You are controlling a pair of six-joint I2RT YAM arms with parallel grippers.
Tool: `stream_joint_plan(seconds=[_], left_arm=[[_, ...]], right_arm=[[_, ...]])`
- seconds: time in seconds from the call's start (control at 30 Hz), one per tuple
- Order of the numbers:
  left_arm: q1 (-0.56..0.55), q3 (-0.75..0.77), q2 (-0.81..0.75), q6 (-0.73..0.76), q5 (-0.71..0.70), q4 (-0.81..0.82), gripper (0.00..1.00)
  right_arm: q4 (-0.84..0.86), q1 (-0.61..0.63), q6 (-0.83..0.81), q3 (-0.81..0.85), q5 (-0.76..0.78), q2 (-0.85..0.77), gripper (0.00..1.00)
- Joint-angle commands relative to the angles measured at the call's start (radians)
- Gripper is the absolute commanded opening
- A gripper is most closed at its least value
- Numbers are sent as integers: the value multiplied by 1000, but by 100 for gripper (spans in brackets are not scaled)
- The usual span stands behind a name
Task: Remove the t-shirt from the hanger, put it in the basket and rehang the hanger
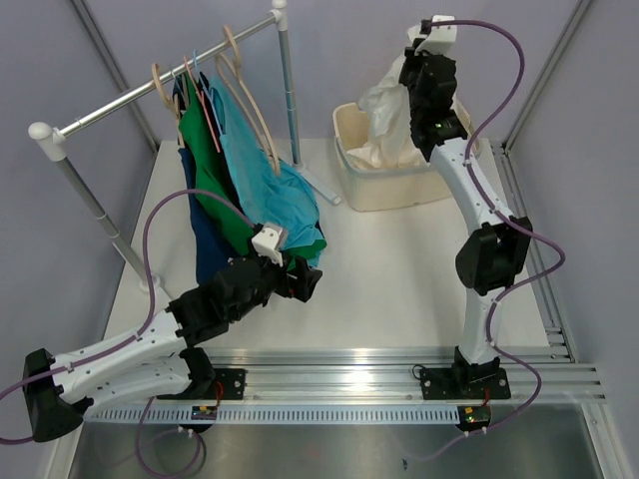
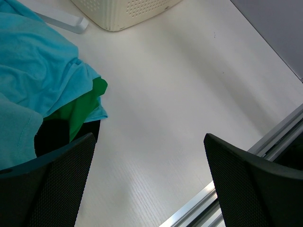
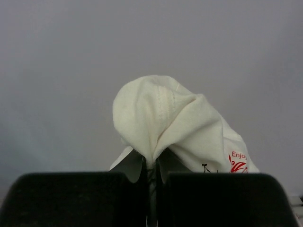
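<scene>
The white t-shirt with a red print hangs bunched from my right gripper, its lower part draping into the cream basket. In the right wrist view my right gripper is shut on a fold of the t-shirt. A bare pale wood hanger hangs at the right end of the rail, in front of the teal shirt. My left gripper is open and empty, well above the table by the teal shirt's hem; its jaws stand wide apart in the left wrist view.
The clothes rail carries the teal shirt, a green shirt, a dark blue garment and more hangers, one of them pink. The rail's foot lies beside the basket. An aluminium rail runs along the near edge.
</scene>
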Motion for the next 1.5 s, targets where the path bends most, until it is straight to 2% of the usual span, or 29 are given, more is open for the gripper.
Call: stream_joint_plan(seconds=[0.0,0.23,0.43,0.53,0.6,0.73,0.8,0.97,1.1,1.13,1.17,1.23,1.33,1.37,1.47], left_arm=[[-3,18,-2,-7,10,61,99],[-3,14,-16,-1,3,61,99],[-3,9,-25,2,-11,59,99],[-3,9,-25,0,-11,61,99],[-3,12,-19,0,-5,61,99],[-3,14,-15,7,-8,59,99],[-3,14,-19,8,-13,56,99],[-3,14,-19,8,-10,58,99],[-3,15,-15,11,-8,56,99],[-3,15,-12,13,-10,56,99],[-3,15,-10,14,-11,56,99],[-3,17,-10,17,-14,55,99],[-3,17,-8,22,-17,55,99],[-3,17,-7,25,-25,55,99],[-3,23,7,43,-17,56,99]], right_arm=[[125,-35,-9,-121,-1,-2,0],[41,-57,109,-194,-35,55,2],[-13,-55,236,-267,42,80,5],[-108,-57,329,-277,48,106,6],[-210,-57,375,-276,80,121,14],[-398,-63,521,-241,140,158,22],[-505,-75,558,-193,123,194,27],[-596,-87,580,-130,33,250,31],[-659,-92,592,-75,-3,256,52],[-671,-92,589,-64,-7,250,70],[-679,-93,587,-61,-18,229,75],[-708,-93,571,-40,-30,183,84],[-763,-92,560,-14,-58,98,91],[-771,-92,564,-21,-88,71,99],[-778,-92,597,-96,-147,-47,100]])
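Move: Below the right hand, which holds the white t-shirt high, stands the laundry basket: its middle is about 38 cm down, some 4 cm back and 4 cm to the right, with the shirt's lower part already hanging into it. The rack's white foot lies roughly 10 cm back, 22 cm left and 46 cm down; the blue t-shirt hangs 22 cm back, 29 cm left and 30 cm lower. From the idle left hand the basket is about 36 cm ahead, 27 cm right and 10 cm down. Plunging down some 36 cm into the basket with the bunched white t-shirt, the right hand first reaches a few centimetres forward, then eases back, while the wrist tips the fingers down by about 50 degrees. Past halfway down the fingers begin to open, spreading wide near the bottom to let go of the cloth, and the hand rises about 7 cm off it. ##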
